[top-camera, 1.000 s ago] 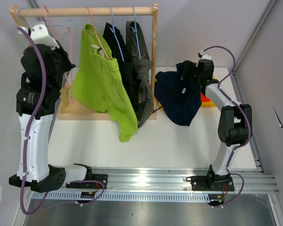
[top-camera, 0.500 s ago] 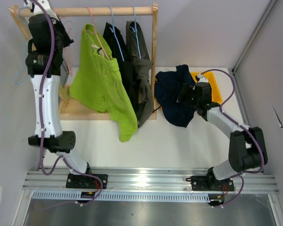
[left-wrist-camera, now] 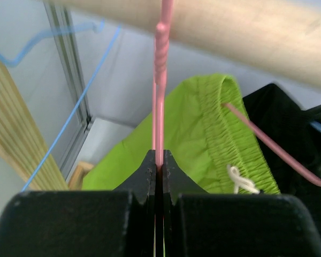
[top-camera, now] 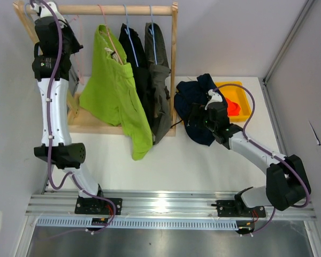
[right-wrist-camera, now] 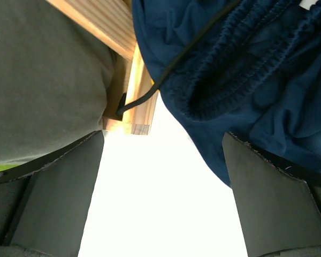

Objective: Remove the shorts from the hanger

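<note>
Three pairs of shorts hang from the wooden rod (top-camera: 112, 9). They are lime green (top-camera: 115, 96) on a pink hanger (top-camera: 109, 37), black (top-camera: 139, 64), and olive-grey (top-camera: 159, 80), the last two on blue hangers. Navy shorts (top-camera: 195, 101) lie crumpled on the table right of the rack. Orange shorts (top-camera: 234, 106) sit in the yellow bin (top-camera: 247, 93). My left gripper (left-wrist-camera: 159, 160) is high at the rod's left end, shut on a separate pink hanger wire (left-wrist-camera: 159, 80). My right gripper (right-wrist-camera: 163, 139) hovers open and empty over the table beside the navy shorts (right-wrist-camera: 246, 69).
The rack's wooden base (top-camera: 91, 126) and right post (top-camera: 174, 53) stand between the arms. A thin black cord (right-wrist-camera: 166, 69) runs along the base corner. Empty blue hangers (left-wrist-camera: 53, 107) hang by the left post. Walls close in behind and on the right.
The left arm has moved closer to the rod's left end. The right arm has come from behind the navy shorts to their near side, and its jaws have spread wider.
</note>
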`<state>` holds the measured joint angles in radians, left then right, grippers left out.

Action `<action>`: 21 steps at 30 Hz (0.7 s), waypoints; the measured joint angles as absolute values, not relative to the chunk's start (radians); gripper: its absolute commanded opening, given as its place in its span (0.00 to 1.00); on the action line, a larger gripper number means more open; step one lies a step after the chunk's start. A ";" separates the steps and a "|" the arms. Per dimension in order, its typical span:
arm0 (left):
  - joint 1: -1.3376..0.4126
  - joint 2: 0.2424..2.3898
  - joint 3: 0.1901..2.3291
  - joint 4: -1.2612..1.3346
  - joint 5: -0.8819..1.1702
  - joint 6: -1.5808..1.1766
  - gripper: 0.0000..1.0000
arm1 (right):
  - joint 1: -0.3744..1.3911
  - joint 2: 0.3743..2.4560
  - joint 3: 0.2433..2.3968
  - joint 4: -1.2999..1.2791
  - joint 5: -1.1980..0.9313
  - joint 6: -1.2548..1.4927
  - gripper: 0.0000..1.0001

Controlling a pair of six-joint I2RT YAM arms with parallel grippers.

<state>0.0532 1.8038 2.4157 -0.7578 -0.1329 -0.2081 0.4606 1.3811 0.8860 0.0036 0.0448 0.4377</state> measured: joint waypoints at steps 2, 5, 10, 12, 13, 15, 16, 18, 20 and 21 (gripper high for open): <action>0.058 1.792 2.357 -0.755 -0.134 -0.209 0.00 | 0.472 1.372 0.886 -0.003 0.058 0.438 0.99; 0.061 1.789 2.296 -0.758 -0.136 -0.210 0.00 | 0.485 1.349 0.886 -0.030 0.076 0.441 0.99; 0.069 1.787 2.260 -0.742 -0.136 -0.210 0.00 | 0.503 1.311 0.886 -0.055 0.099 0.445 0.99; 0.071 1.784 2.259 -0.745 -0.136 -0.210 0.01 | 0.510 1.300 0.886 -0.064 0.109 0.445 0.99; 0.071 1.782 2.257 -0.747 -0.136 -0.210 0.05 | 0.514 1.294 0.886 -0.070 0.113 0.445 0.99; 0.071 1.773 2.252 -0.750 -0.136 -0.211 0.11 | 0.521 1.282 0.886 -0.083 0.121 0.445 0.99; 0.071 1.767 2.247 -0.751 -0.136 -0.212 0.18 | 0.525 1.275 0.886 -0.089 0.125 0.445 1.00; 0.071 1.752 2.236 -0.762 -0.136 -0.214 0.30 | 0.530 1.263 0.886 -0.101 0.133 0.445 0.99; 0.071 1.737 2.233 -0.777 -0.135 -0.221 0.39 | 0.538 1.251 0.886 -0.109 0.140 0.445 0.99; 0.071 1.729 2.233 -0.782 -0.136 -0.224 0.41 | 0.542 1.246 0.886 -0.112 0.145 0.445 1.00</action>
<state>0.0708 1.7287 2.2326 -0.7818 -0.1356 -0.2241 0.5415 1.2461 0.8860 -0.1120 0.1448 0.4450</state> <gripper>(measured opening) 0.356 0.993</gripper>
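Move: The left hand holds the empty pink hanger's shaft upright; the rail it goes onto is about 3 cm ahead and 8 cm above, directly in line. The green shorts hang some 14 cm to this hand's right, about 3 cm ahead and 17 cm lower. From the open right hand, the green shorts are roughly 29 cm left, 4 cm ahead and 6 cm higher; the navy shorts lie 7 cm ahead, 4 cm right and 12 cm below. Left hand lowers the hanger 5 cm onto the rail, then opens; open right hand draws back and up. ##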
